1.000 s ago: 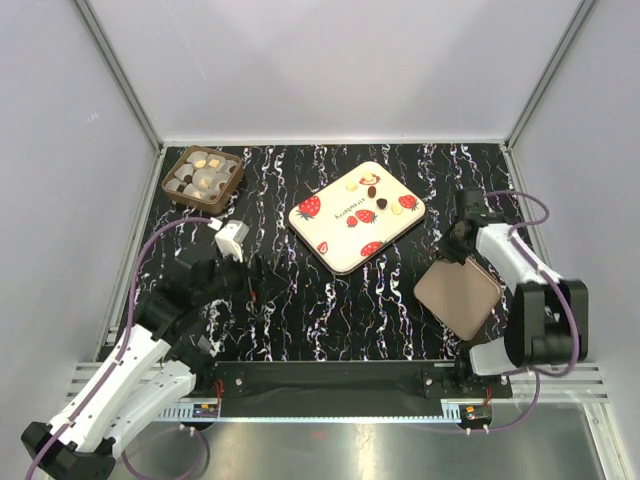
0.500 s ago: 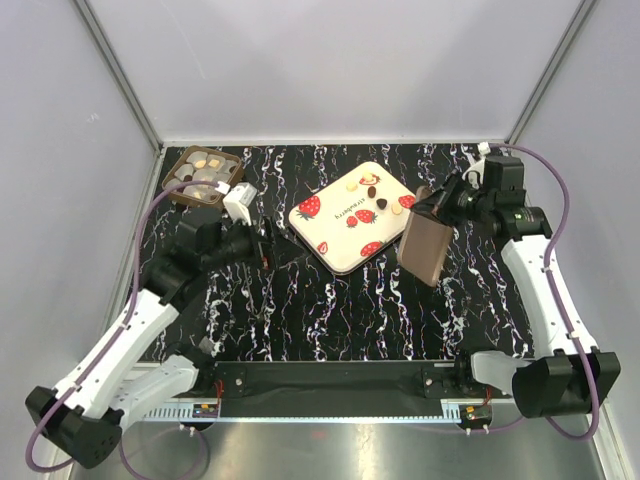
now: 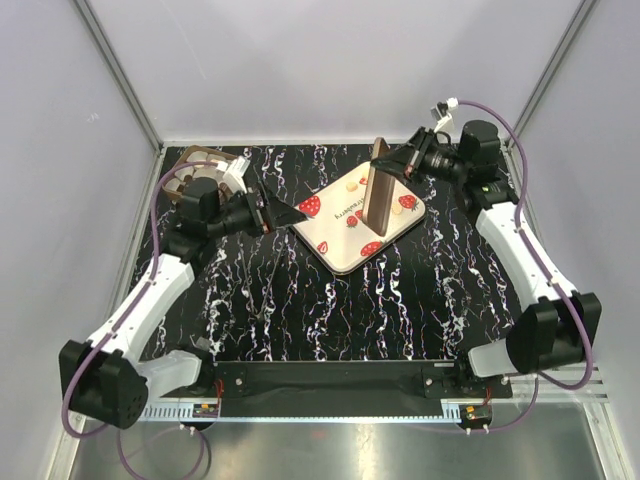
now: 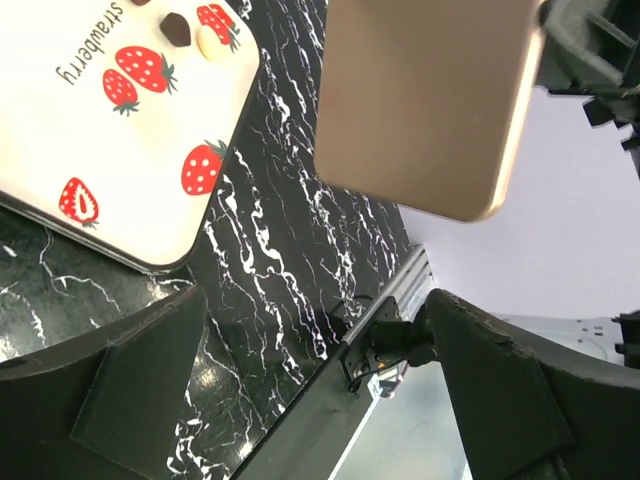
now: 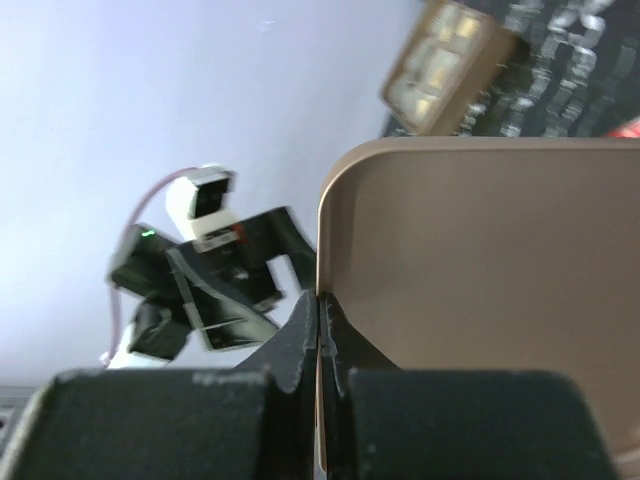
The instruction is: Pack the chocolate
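Observation:
The chocolate lies as a few small dark and cream pieces at the far end of the white strawberry tray. In the left wrist view two pieces of chocolate show on the tray. My right gripper is shut on the edge of a flat tan lid, which hangs on edge above the tray and hides some pieces. The right wrist view shows the jaws of that gripper pinching the lid. My left gripper is open and empty, just left of the tray; the left wrist view shows it wide apart.
A brown box with white paper cups sits at the far left corner, partly behind my left arm; it also shows blurred in the right wrist view. Metal frame rails run along the near table edge. Grey walls enclose the table.
My right arm lifted the tan lid off the table at the right and carried it left, over the tray. My left arm reached forward toward the tray's left corner, staying open.

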{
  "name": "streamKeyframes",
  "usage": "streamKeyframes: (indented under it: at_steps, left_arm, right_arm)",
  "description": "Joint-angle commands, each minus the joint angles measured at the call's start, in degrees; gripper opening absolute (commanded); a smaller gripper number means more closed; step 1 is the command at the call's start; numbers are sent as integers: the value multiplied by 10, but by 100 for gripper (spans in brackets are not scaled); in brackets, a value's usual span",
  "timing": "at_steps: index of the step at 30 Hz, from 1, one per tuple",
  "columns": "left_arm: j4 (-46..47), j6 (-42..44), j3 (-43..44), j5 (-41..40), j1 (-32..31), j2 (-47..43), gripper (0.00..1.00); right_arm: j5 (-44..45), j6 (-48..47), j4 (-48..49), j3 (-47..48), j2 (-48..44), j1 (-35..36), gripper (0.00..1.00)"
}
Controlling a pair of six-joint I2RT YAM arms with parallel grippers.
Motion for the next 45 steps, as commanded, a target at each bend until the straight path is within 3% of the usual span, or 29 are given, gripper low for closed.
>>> streamKeyframes:
  at_steps: [1, 4, 10, 17, 20, 23, 30, 45]
  left_arm:
    - [80, -23, 14, 53, 15, 31, 99]
    - [195, -49, -19, 110, 30, 54, 99]
    - [376, -71, -15, 166, 31, 132, 99]
    - [806, -338, 23, 216, 28, 285, 99]
    - [951, -442, 76, 222, 23, 388, 99]
    - [1036, -509, 126, 205, 19, 436, 99]
    - [1037, -506, 193, 189, -32, 478, 99]
    - [1038, -528, 206, 161, -53, 463, 99]
  right_arm:
    - [-75, 101, 202, 39, 28, 14, 0]
    - [-111, 172, 301, 47, 48, 22, 0]
    - [-156, 206, 351, 94, 62, 46, 0]
    - [-174, 350, 514, 101, 77, 53, 0]
    - [-178, 386, 548, 114, 82, 58, 0]
    - [-182, 386, 544, 124, 81, 63, 0]
    - [-172, 400, 554, 119, 80, 72, 0]
    - [-168, 442, 640, 87, 100, 73, 0]
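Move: The lid hangs roughly upright from the right fingers, its middle some 17 cm to the left hand's right, 7 cm farther forward and about level with that hand. From the right hand the lid's middle lies about 7 cm below and 2 cm farther out. The strawberry tray is on the table roughly 9 cm ahead of the left hand, 15 cm right and 25 cm below; the chocolate box is far off, some 23 cm ahead and 27 cm left of the left hand. Bring the left gripper, wide open, forward about 11 cm, then right and up towards the hanging lid, easing back slightly at the end; roll its left side down and turn it clockwise. Meanwhile keep the lid's rim pinched in the right fingers and raise it some 15 cm, drawing back and leftward towards the left gripper while turning counter-clockwise, then hold it there. ##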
